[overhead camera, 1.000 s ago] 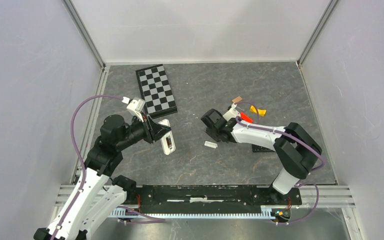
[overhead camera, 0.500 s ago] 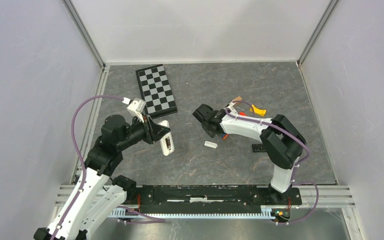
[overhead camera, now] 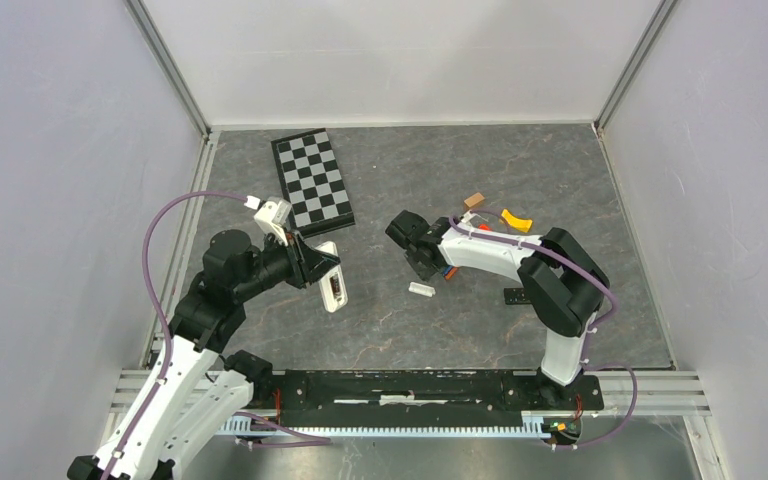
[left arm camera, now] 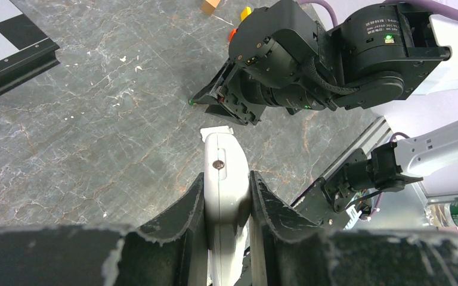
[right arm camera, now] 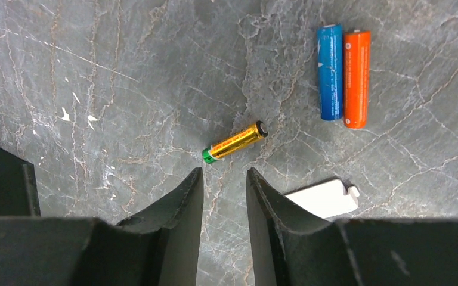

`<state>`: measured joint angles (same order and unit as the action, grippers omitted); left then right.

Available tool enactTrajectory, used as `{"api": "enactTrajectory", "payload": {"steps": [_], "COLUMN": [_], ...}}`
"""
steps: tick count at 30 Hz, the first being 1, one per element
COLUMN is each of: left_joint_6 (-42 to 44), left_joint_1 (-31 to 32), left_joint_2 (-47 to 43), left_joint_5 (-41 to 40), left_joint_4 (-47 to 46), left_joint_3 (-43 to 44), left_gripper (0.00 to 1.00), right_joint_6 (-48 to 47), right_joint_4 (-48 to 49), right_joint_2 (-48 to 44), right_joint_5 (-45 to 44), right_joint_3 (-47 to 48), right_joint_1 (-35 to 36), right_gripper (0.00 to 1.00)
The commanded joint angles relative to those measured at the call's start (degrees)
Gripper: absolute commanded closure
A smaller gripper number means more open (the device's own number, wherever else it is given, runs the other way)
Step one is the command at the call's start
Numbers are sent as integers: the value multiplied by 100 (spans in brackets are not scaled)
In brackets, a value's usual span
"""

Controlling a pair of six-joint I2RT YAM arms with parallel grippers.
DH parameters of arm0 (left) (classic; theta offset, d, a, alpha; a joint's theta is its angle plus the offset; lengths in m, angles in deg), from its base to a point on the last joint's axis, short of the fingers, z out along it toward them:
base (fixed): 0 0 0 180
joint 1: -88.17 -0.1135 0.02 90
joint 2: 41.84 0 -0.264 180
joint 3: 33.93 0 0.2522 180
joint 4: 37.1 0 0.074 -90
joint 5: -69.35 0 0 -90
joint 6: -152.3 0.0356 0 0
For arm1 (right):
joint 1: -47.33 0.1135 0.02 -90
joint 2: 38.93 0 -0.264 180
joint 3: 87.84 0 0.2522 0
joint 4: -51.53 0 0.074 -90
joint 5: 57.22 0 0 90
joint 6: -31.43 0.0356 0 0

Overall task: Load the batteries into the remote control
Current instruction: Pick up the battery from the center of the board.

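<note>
My left gripper (overhead camera: 312,270) is shut on the white remote control (overhead camera: 331,284), gripping its sides and holding it above the table; in the left wrist view the remote (left arm camera: 226,170) stands between the fingers. My right gripper (right arm camera: 225,173) points down at the table, open with a narrow gap and nothing in it. The gold battery (right arm camera: 235,142) lies just beyond its fingertips. A blue battery (right arm camera: 330,71) and an orange battery (right arm camera: 356,78) lie side by side further off. A white battery cover (right arm camera: 322,198) lies beside the right finger.
A chessboard (overhead camera: 312,181) lies at the back left. A tan block (overhead camera: 474,199), a yellow piece (overhead camera: 516,219) and a red piece (overhead camera: 484,228) sit behind the right arm. A small black plate (overhead camera: 513,296) lies at its right. Walls enclose the table.
The right gripper has turned almost in place, its elbow swinging in, and its jaws have narrowed a little. The left arm and remote control have stayed put.
</note>
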<state>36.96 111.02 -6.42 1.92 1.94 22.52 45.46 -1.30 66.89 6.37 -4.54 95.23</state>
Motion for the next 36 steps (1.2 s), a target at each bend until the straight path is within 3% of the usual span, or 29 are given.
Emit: {"api": "enactTrajectory", "payload": {"steps": [1,19,27,36], "left_joint_6": [267,311,293,294], "left_joint_1": [-22,-20,-19,-23], "left_joint_2": [-46,-69,-62,-69], "left_joint_5": [-54,-183,-183,-165], "left_joint_4": [-76,-40,-40,-41], "left_joint_3": [105,187,173,173], "left_gripper": [98,98,98,98], "right_joint_6": [377,594,155,-63], "right_joint_4": [-289,-928,-750,-637], "right_joint_2": [8,527,580,449], "right_joint_5": [128,30,77,-29], "right_joint_3": [229,603,538,328], "right_joint_1": [2,-368,-409,-422], "right_gripper": [63,66,83,86]}}
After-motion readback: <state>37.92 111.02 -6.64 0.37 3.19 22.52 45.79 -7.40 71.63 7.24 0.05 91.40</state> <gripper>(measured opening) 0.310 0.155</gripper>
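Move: The gold battery lies just off the right fingertips, about 2 cm to the right, 1 cm ahead and 2 cm lower than the hand. At that same lower level the blue battery is some 9 cm to the hand's right with 0 cm ahead, the orange one about 10 cm right and 1 cm back, and the white battery cover about 5 cm back and 2 cm right. From the left hand, the gold battery is roughly 13 cm ahead, 16 cm right and 24 cm down. Ease the right gripper, fingers open and angled down, about 2 cm to the right and 1.5 cm down onto the gold battery, creeping forward by roughly 1 cm and tipping the fingers some 5 degrees steeper. Then stop low over the board and close the fingers, pinching the battery between their tips. ##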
